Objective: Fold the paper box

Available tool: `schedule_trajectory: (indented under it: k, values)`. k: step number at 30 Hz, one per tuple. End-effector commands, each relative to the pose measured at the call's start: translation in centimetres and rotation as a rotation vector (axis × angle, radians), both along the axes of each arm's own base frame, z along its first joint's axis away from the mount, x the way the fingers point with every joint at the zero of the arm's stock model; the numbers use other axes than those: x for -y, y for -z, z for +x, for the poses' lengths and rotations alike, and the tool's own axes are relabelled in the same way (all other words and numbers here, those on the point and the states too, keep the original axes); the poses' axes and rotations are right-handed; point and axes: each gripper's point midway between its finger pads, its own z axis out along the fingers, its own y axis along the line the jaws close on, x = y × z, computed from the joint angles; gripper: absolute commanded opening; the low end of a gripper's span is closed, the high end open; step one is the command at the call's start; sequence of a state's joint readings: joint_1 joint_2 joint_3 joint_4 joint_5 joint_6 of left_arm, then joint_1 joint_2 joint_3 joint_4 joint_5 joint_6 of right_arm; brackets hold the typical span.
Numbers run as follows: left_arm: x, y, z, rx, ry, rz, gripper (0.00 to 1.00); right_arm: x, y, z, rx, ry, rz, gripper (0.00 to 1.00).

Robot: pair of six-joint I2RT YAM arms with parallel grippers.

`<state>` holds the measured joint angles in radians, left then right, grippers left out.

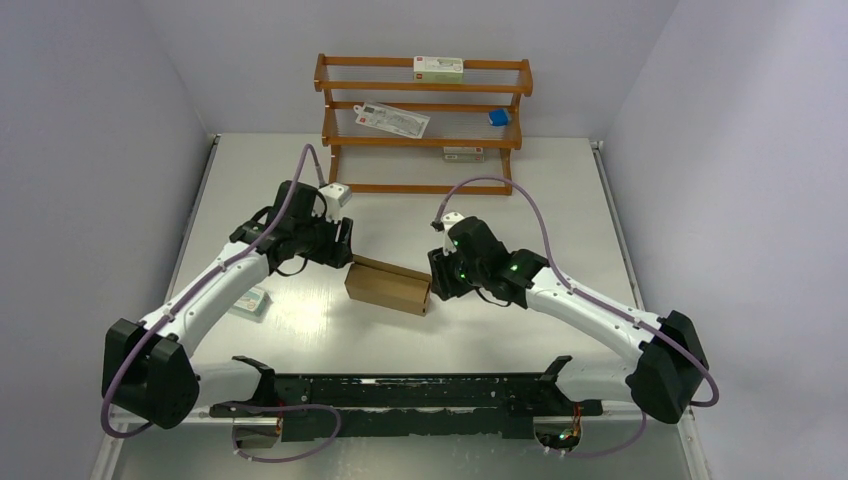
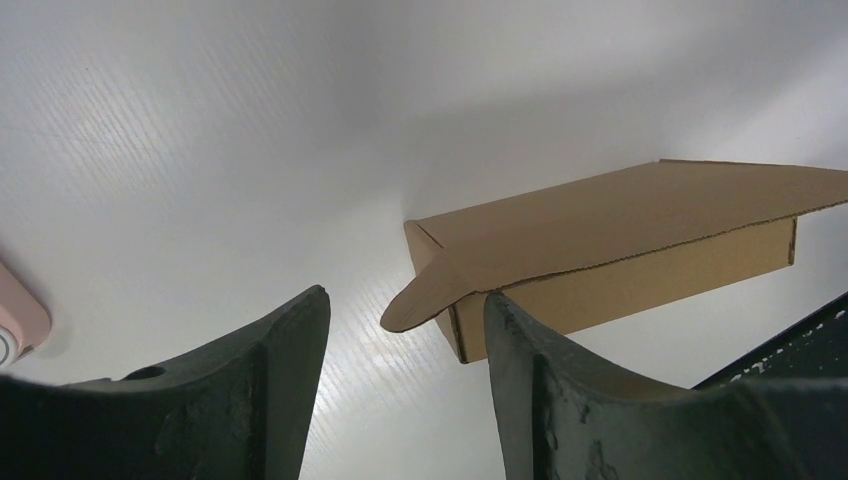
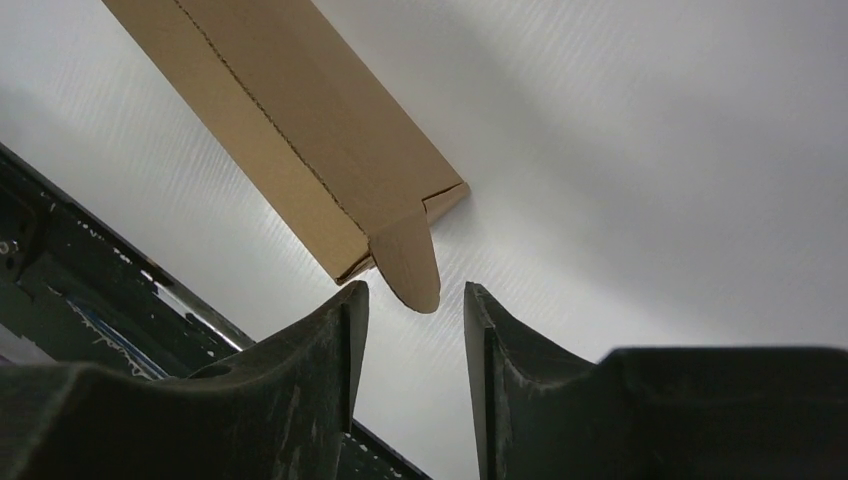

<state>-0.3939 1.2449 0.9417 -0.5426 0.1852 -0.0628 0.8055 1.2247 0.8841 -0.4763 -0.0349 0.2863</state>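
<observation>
The paper box [image 1: 388, 286] is a shallow brown cardboard box lying on the white table between my two arms. My left gripper [image 1: 345, 248] is at its left end and my right gripper [image 1: 437, 276] at its right end. In the left wrist view the box [image 2: 620, 240] has a rounded tab [image 2: 415, 305] sticking out at its near corner, just beyond my open left gripper [image 2: 400, 315]. In the right wrist view the box [image 3: 300, 130] ends in another rounded tab [image 3: 410, 265], hanging just ahead of my right gripper [image 3: 415, 292]. Its fingers stand apart with nothing between them.
A wooden rack [image 1: 422, 120] at the back holds white cartons and a small blue thing [image 1: 498, 117]. A small white carton [image 1: 249, 300] lies on the table beside the left arm. A black frame rail [image 1: 400, 390] runs along the near edge. Pale walls close in both sides.
</observation>
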Motion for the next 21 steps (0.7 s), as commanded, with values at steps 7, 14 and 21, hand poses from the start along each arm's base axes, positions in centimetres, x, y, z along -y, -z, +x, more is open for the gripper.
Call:
schedule_trajectory:
  k: [7,14,21]
  values:
    - [0.7,0.4,0.4,-0.012,0.059,-0.016,0.61,-0.8,-0.5,0.3,0.024,0.000,0.008,0.29]
    - [1.7,0.4,-0.1,-0.028,0.101,-0.062,0.50,-0.9,-0.5,0.2,0.020,-0.004,0.006,0.21]
    - [2.5,0.4,-1.0,-0.070,0.116,-0.113,0.33,-1.1,-0.7,0.2,0.011,0.013,0.008,0.16]
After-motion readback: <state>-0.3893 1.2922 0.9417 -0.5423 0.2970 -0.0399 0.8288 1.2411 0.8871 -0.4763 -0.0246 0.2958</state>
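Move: The lid's left tab hangs just off the left fingertips, about 2 cm to the right and 2 cm down, level fore and aft. The paper box's middle is some 8 cm right, 4 cm back and 6 cm down from that hand, and a small white box sits about 18 cm left, 7 cm back and 8 cm down. The right hand already has the lid's right tab between its open fingers, about 1 cm left and 1 cm lower, with the paper box's middle some 10 cm left and 2 cm ahead. The right fingertips close most of the way and pinch the lid's right tab, the hand staying almost in place. The left hand first sinks about 1 cm, then slides some 1.5 cm right and a little back to the left tab, turning slightly clockwise while its fingers close partway around the tab, the outer finger coming against it. ##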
